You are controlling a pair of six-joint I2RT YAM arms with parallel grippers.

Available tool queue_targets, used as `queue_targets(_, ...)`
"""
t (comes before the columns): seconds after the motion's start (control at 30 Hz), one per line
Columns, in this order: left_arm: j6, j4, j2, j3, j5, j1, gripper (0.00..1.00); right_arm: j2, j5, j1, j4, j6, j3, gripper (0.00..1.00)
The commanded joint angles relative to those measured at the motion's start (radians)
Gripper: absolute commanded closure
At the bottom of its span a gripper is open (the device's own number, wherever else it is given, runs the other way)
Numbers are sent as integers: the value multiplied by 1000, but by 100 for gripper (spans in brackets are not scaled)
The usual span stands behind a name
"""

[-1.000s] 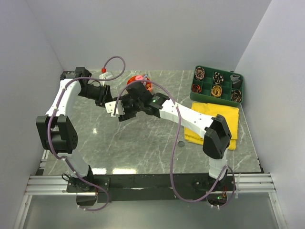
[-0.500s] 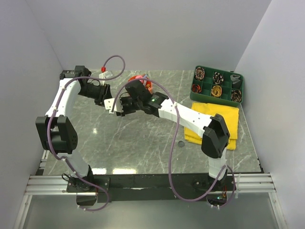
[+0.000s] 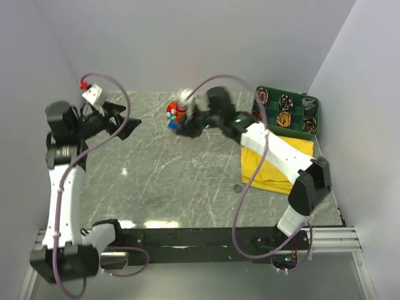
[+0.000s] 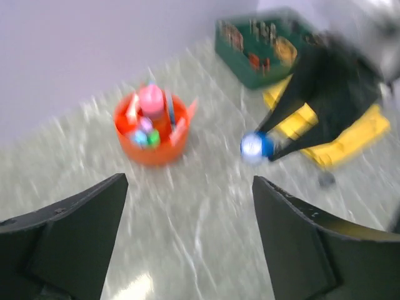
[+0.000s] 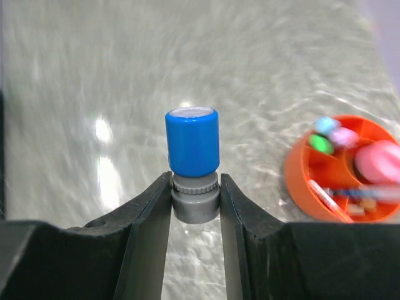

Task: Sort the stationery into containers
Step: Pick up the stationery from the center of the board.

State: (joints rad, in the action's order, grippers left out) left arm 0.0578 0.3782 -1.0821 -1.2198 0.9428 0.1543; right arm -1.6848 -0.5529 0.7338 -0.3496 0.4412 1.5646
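Observation:
My right gripper [image 5: 195,199] is shut on the grey base of a small blue-capped item [image 5: 192,150], which it holds tilted above the table. The orange organiser [image 5: 301,187] sits just to its right, with pens, a pink tube and small bits in it. From above, the right gripper [image 3: 182,125] hangs right by the organiser [image 3: 171,111], partly covering it. My left gripper [image 3: 130,127] is pulled back to the left, open and empty [image 4: 187,181]. Its view shows the organiser [image 4: 150,153] and the blue-capped item [image 4: 256,147].
The green divided tray [image 3: 317,115] with several filled cells stands at the back right. A yellow cloth [image 3: 275,159] lies in front of it. A small dark disc [image 3: 237,187] lies on the marble near the cloth's front-left corner.
The left gripper let go of the blue-capped item, opened, and swung back to the left. The right gripper closed on the item and carried it toward the back by the organiser.

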Motion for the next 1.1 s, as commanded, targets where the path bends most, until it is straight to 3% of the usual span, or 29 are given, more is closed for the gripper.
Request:
queue_targets(0.0,-325,-637,91,245,-22,17,11,100,-228,-186,401,-706,-83,100)
queue_targets(0.03,-372,-765,99,276,-19,19,10,108,-240,-204,554,-793,-106,100)
queue_targets(0.07,-418,-803,93,301,-18,19,9,111,-237,-221,602,-862,-129,100)
queue_targets(0.2,-613,-926,-16,257,-13,4,9,123,-257,-205,693,-996,-133,100)
queue_targets(0.3,-642,-1019,-90,215,7,-19,9,117,-263,-189,744,-1051,-121,100)
queue_targets(0.63,-750,-1113,-268,17,28,-182,11,7,-255,-188,819,-1148,-5,100)
queue_targets(1.07,-859,-1116,-326,-32,56,-216,13,-7,-243,-186,821,-1124,37,100)
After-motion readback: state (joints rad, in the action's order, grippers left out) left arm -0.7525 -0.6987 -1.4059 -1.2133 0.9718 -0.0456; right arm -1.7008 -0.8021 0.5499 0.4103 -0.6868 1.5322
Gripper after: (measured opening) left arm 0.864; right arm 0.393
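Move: The blue-and-grey bottle, still gripped by its grey end in my right hand, has its middle about 2 cm left, 1 cm ahead and 1 cm below that hand's point. The open left gripper I bring it to is some 14 cm left, level ahead, 9 cm higher. The orange holder stands roughly 18 cm straight ahead of my right hand, 22 below. From my left hand, the bottle lies about 12 cm right, level ahead and 10 below. With my right hand I lift the bottle about 14 cm, swinging briefly forward and right before easing back left, and roll the wrist so the blue end tips up towards my left gripper. My left hand, kept wide open, goes forward, then right and up about 8 cm each, fingers turning rightward and tilting up to face that blue end, not yet closing. ##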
